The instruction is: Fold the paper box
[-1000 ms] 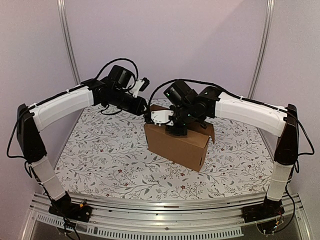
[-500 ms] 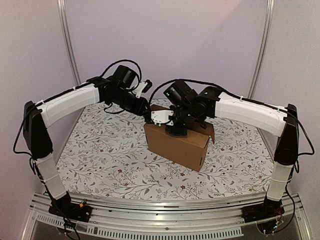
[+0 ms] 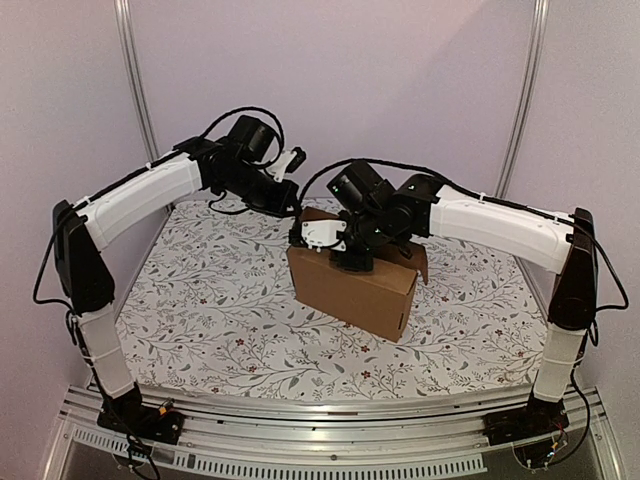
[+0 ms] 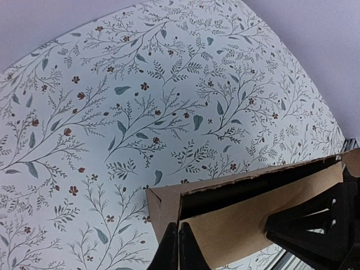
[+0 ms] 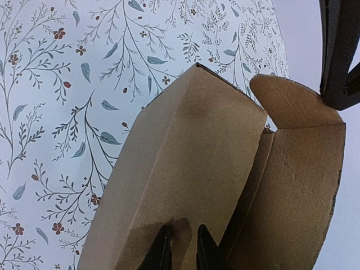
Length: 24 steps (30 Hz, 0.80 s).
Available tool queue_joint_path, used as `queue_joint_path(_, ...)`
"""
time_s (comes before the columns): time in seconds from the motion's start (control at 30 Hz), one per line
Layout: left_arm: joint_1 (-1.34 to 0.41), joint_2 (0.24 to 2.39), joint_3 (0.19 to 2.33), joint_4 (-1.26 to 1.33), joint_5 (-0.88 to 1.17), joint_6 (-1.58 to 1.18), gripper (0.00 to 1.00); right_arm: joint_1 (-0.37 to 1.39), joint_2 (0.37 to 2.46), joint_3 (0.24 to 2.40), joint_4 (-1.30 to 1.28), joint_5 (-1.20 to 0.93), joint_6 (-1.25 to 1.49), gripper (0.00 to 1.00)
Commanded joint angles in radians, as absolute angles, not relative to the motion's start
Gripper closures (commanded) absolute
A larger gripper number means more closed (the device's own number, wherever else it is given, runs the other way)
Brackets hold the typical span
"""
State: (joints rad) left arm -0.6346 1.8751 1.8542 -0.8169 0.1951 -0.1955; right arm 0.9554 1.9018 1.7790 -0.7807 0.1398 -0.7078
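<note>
The paper box [image 3: 350, 290] is plain brown cardboard, standing partly folded in the middle of the table. My right gripper [image 3: 340, 258] sits on its top. In the right wrist view its fingertips [image 5: 180, 242] rest on the top flap [image 5: 185, 157], a narrow gap between them and nothing in it. An upright side flap [image 5: 298, 107] with a rounded tab stands beyond. My left gripper [image 3: 296, 208] hangs at the box's far left corner. In the left wrist view its jaws [image 4: 179, 244] are pressed together over the box [image 4: 253, 225], with a dark open gap under the box's upper edge.
The floral tablecloth [image 3: 200, 300] covers the table. Purple walls with metal posts [image 3: 135, 80] stand close behind and at both sides. The arms' metal rail [image 3: 320, 440] runs along the near edge. My right gripper's black body [image 4: 315, 230] shows in the left wrist view.
My left arm has risen and drawn back a little, and its jaws have closed. The right gripper and the box have stayed put.
</note>
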Motion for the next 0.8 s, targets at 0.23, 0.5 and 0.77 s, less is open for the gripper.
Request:
queue_joint_path(0.23, -0.624, 1.875, 1.838, -0.869, 0.218, -0.255, 0.94, 0.960, 1.948, 1.735, -0.839, 0.135, -0.695, 0.83)
queue_joint_path(0.5, -0.628, 1.809, 1.771, -0.835, 0.117, -0.142, 0.64, 0.960, 1.949, 1.733, -0.838, 0.132, -0.692, 0.83)
queue_joint_path(0.77, -0.604, 1.849, 1.765, -0.825, 0.102, -0.079, 0.62, 0.960, 1.950, 1.733, -0.841, 0.132, -0.692, 0.83)
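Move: The lid's small rounded flap is right at the left fingertips, its middle only about 1 cm back, 1 cm to the left and 2 cm below. From that hand the lid panel's middle lies roughly 13 cm to the right, 4 cm back and 3 cm lower; the paper box's middle is some 7 cm back, 11 cm right and 10 cm below. From the right hand the same flap is about 12 cm left, 7 cm ahead and 3 cm higher. The flap at the lid's left end is freed and straddled: the left hand, its fingers nearly shut at the flap's edge, lifts a touch, then sinks about 2.5 cm and shifts some 2 cm left as the fingers open to roughly a third, rolling slightly so its left side rises. The right fingers keep resting on the box's panel without moving. ##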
